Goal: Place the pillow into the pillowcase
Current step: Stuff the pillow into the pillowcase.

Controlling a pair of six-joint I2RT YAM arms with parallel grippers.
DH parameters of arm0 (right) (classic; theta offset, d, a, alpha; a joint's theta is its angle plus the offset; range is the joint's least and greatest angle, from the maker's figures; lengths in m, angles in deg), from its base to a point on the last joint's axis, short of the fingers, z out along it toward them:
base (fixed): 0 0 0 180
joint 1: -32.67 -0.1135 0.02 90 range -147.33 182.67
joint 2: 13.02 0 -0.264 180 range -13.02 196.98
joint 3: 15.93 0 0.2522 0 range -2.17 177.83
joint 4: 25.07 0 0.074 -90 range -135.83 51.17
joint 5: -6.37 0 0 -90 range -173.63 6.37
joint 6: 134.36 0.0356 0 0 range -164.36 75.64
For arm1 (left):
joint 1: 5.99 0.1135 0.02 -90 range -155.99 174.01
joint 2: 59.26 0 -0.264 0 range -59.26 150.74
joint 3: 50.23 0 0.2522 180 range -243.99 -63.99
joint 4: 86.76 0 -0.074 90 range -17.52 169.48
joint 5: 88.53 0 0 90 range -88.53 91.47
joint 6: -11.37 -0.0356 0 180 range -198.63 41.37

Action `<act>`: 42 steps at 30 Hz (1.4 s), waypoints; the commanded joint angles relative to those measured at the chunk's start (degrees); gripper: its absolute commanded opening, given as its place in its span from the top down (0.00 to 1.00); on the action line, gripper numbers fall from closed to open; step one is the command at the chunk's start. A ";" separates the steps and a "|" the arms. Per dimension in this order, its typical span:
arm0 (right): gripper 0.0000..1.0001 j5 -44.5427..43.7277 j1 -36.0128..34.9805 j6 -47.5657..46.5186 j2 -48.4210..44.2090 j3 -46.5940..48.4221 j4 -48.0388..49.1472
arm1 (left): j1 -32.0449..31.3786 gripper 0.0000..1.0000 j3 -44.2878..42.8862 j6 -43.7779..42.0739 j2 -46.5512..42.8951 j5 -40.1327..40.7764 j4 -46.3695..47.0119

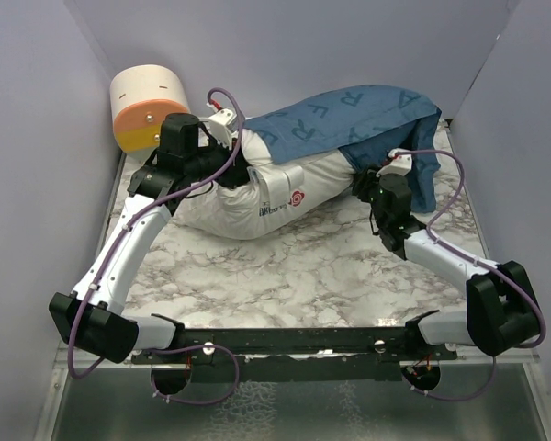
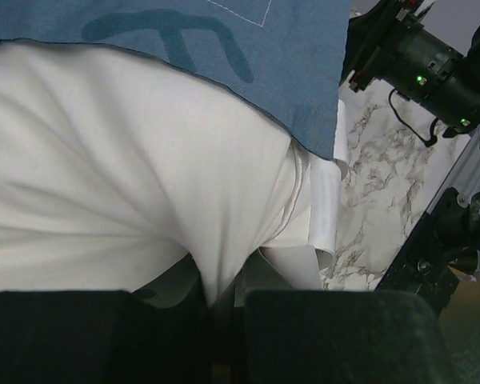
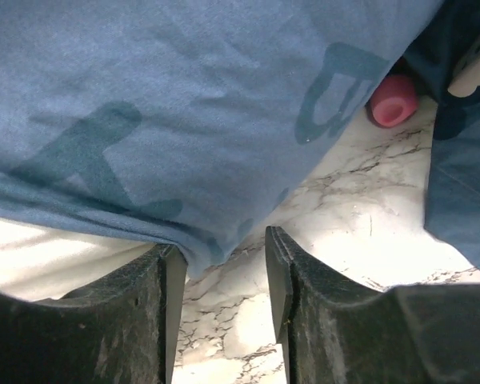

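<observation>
The white pillow [image 1: 257, 197] lies across the middle of the marble table, its far right part covered by the dark blue pillowcase [image 1: 349, 119]. My left gripper [image 1: 228, 170] is at the pillow's left end. In the left wrist view it [image 2: 220, 296] is shut on a pinched fold of the pillow [image 2: 104, 160], with the pillowcase [image 2: 224, 40] edge just beyond. My right gripper [image 1: 367, 184] sits at the pillowcase's near edge. In the right wrist view it [image 3: 224, 256] stands open, the pillowcase [image 3: 184, 96] hem hanging at its left fingertip [image 3: 168, 264], with the pillow [image 3: 40, 256] showing under the hem.
A beige and orange cylinder [image 1: 149, 106] stands in the back left corner. Grey walls close in the table [image 1: 285, 266] on three sides. A small pink object [image 3: 394, 100] lies on the marble under the pillowcase's edge. My right arm [image 2: 432, 64] shows in the left wrist view.
</observation>
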 commanded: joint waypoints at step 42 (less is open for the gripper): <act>0.99 40.87 -7.60 -4.24 -7.91 12.72 -6.41 | 2.13 0.74 19.78 -5.96 3.98 24.90 18.99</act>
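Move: The near hem of the pillowcase hangs at the half-open right fingers, about 2 cm ahead, 1 cm left and 1 cm above them. The pillow's body lies some 19 cm left of that hand and 3 cm back, a little lower; the pillowcase's middle is about 12 cm ahead, 2 cm right. The left hand, pinching the pillow's corner, has that hem about 24 cm to its right, 9 cm ahead and 14 cm below. Up and to the left goes the right hand, once its fingers have closed on the pillowcase's near hem: it hauls the hem nearly 20 cm up and some 14 cm left towards the left hand, turning about 40 degrees counter-clockwise, then sinks some 7 cm, easing back a little. The left hand keeps its pinch on the pillow's corner, holding nearly still before it drops about 14 cm, drifting forward and left. ##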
